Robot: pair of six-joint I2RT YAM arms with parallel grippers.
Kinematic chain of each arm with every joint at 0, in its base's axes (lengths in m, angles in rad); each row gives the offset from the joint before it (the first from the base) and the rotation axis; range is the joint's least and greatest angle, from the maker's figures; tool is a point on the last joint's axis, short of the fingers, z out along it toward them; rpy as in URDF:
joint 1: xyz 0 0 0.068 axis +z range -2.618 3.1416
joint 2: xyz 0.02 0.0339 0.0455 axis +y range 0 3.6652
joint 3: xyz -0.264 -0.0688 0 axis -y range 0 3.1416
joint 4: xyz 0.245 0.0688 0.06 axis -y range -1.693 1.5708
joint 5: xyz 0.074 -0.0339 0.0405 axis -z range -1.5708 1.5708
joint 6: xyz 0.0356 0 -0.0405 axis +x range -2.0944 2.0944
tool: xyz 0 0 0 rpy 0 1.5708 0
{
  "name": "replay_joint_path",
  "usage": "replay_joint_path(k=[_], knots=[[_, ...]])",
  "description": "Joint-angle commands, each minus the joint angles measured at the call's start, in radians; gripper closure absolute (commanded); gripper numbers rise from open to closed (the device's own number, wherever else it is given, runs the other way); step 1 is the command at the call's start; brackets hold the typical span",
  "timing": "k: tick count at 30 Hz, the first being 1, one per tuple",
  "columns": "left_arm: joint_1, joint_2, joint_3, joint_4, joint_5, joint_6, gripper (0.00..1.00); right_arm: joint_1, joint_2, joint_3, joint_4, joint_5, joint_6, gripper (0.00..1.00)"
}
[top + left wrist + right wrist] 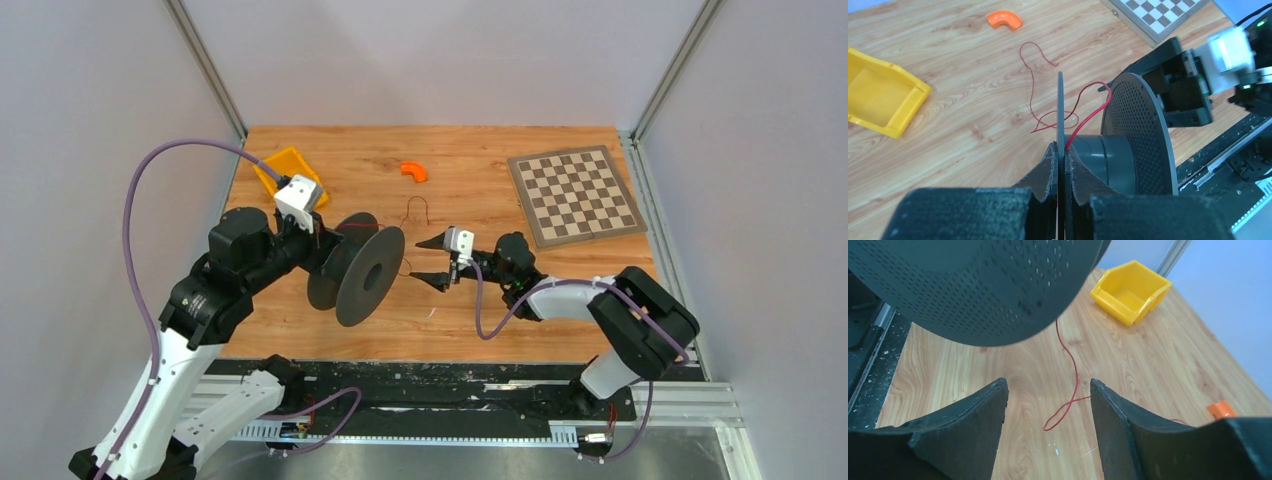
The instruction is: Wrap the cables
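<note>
The cable is a thin red wire lying in loose loops on the wooden table. One end of the wire rises to the hub of a dark grey spool. My left gripper is shut on the edge of the spool's near flange and holds the spool off the table, flanges upright. My right gripper is open just right of the spool, with nothing between its fingers. In the right wrist view a small loop of the wire lies on the table below the right gripper, and the perforated flange fills the top.
A yellow bin sits at the back left and a small orange curved piece at the back centre. A checkerboard lies at the back right. A black rail runs along the table's near edge.
</note>
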Motion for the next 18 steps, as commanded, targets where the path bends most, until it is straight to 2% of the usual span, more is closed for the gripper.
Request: replay_joint_path(k=[1, 5, 12, 15, 18], knots=[[0.003, -0.016, 0.059, 0.063, 0.02, -0.047, 1.0, 0.004, 0.111, 0.015, 0.185, 0.028, 0.112, 0.37], [0.002, -0.016, 0.064, 0.059, 0.015, -0.055, 1.0, 0.004, 0.228, 0.057, 0.249, 0.046, 0.151, 0.38], [0.001, -0.024, 0.075, 0.05, 0.008, -0.066, 1.0, 0.004, 0.377, 0.165, 0.245, 0.09, 0.233, 0.38], [0.002, -0.029, 0.075, 0.053, 0.009, -0.074, 1.0, 0.003, 0.396, 0.227, 0.167, 0.09, 0.25, 0.41], [0.002, -0.034, 0.078, 0.062, 0.0, -0.087, 1.0, 0.004, 0.42, 0.325, -0.028, 0.069, 0.279, 0.43]])
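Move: The hanging stretch of red cable that the open right hand is after lies about 7 cm ahead of it, 10 cm to its left and 5 cm below. The raised spool stands some 13 cm to that hand's left, 2 cm back and 10 cm higher; the cable's table loop is about 4 cm ahead, 4 cm left and 17 cm down. From the left hand the hanging stretch is roughly 6 cm ahead, 8 cm right and 20 cm below. The red cable hanging from the spool is what the right hand closes in on: it first sinks about 7 cm, then levels off while reaching forward and left past the spool's near flange, some 5 cm forward in all. It rolls about 15 degrees, forward side down, fingers still open and pointing left. The left hand stays put, keeping its pinch on the far flange's rim and the cable against it. ##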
